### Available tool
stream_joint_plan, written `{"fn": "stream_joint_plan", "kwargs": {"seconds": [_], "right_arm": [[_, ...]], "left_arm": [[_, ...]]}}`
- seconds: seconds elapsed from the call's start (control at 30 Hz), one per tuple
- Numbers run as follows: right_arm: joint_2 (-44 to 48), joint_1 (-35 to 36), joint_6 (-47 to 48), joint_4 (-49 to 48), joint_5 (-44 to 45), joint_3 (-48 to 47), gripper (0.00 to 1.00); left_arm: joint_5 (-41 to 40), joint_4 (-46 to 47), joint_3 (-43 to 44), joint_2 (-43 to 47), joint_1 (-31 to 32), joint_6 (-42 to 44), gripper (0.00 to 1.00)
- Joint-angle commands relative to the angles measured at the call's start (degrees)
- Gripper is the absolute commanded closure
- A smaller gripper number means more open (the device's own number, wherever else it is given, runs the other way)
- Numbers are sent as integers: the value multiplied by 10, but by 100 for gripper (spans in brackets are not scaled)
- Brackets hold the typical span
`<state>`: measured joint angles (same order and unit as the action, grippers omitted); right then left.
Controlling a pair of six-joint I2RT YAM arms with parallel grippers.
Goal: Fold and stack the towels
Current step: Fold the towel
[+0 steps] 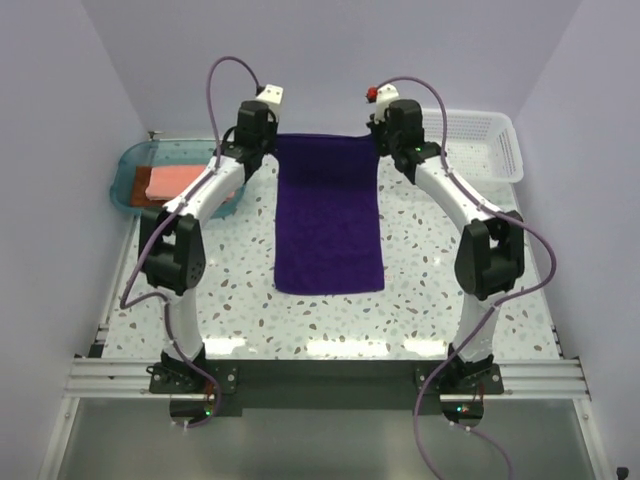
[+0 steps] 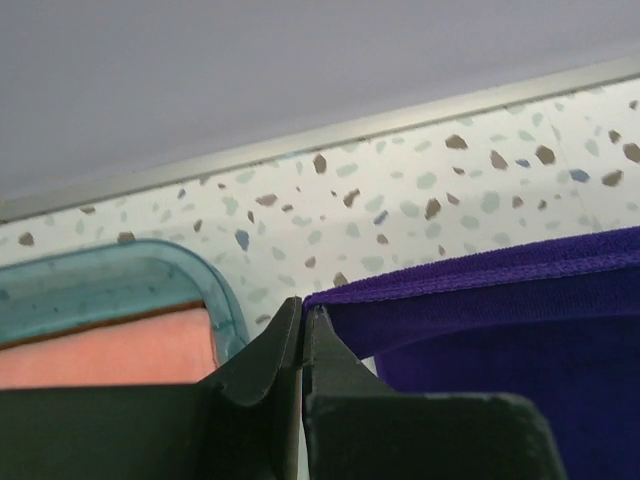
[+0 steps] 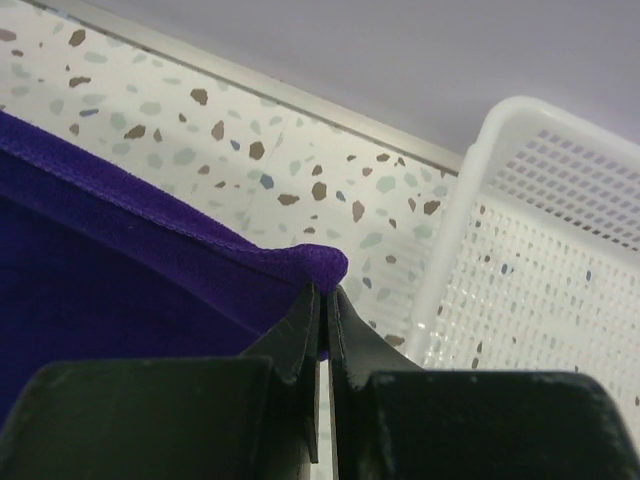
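A deep purple towel stretches down the middle of the table, its far edge lifted between both arms. My left gripper is shut on the purple towel's far left corner. My right gripper is shut on its far right corner, where the purple towel bunches over the fingertips. A salmon pink towel lies in the teal tray at the far left, over a rust brown towel whose edge peeks out beside it. From the left wrist the pink towel shows just left of the fingers.
A white mesh basket stands at the far right, close beside the right gripper; its wall fills the right of the right wrist view. The teal tray's rim sits just left of the left gripper. A metal rail edges the table's far side.
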<state>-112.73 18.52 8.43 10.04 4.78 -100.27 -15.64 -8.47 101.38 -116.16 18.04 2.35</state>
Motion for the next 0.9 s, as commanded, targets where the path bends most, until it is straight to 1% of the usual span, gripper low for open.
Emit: {"fn": "stream_joint_plan", "kwargs": {"seconds": [0.0,0.1,0.13,0.17,0.2,0.23,0.33,0.37,0.4,0.47,0.5,0.63,0.7,0.77,0.87], "right_arm": [[70,-16,-14,51,16,37,100],[103,-16,-43,101,16,73,100],[109,-16,-48,123,9,80,100],[123,-16,-56,134,5,95,100],[129,-16,-75,143,2,103,100],[133,-16,-80,160,-12,111,100],[151,-16,-124,189,-37,139,100],[156,-16,-134,193,-43,159,100],[165,-16,-155,196,-46,170,100],[174,-16,-171,202,-68,203,100],[179,-16,-187,203,-70,214,100],[199,-16,-215,198,-76,266,100],[203,-16,-231,191,-86,296,100],[206,-16,-242,167,-100,323,100],[203,-16,-242,167,-103,315,100]], "left_arm": [[24,-14,-62,84,-17,-48,99],[58,-58,-99,125,-17,-86,100],[65,-69,-123,144,-17,-109,100],[89,-87,-138,153,-17,-118,100],[99,-91,-174,173,-16,-131,100],[110,-95,-194,182,-16,-155,100],[135,-109,-267,212,-16,-192,100],[151,-109,-284,218,-16,-196,100],[151,-109,-315,232,-16,-200,100],[154,-110,-341,241,-15,-209,100],[169,-109,-363,247,-14,-212,100],[183,-97,-406,263,-4,-216,100],[185,-92,-420,257,0,-213,100],[189,-95,-420,251,1,-210,100],[175,-117,-398,241,1,-198,100]]}}
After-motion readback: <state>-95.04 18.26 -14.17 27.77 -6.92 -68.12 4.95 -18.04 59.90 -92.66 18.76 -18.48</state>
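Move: Both my hands still grip the purple towel's far edge, about 17 cm above the table. The towel's near-left corner lies some 34 cm back from my left hand and in line sideways, its near-right corner about 33 cm back from my right and 1 cm to its right. The teal bin stands level with my left hand, 25 cm to its left. The white basket's middle is about 9 cm ahead of my right hand and 22 cm to its right. I draw the held edge back over the lying half of the purple towel with both hands, about 20 cm towards its near edge, and sink roughly 13 cm, most of that in the second half. Both my wrists tip their fingers 35 degrees or so further down, and both grips stay shut on the cloth. ##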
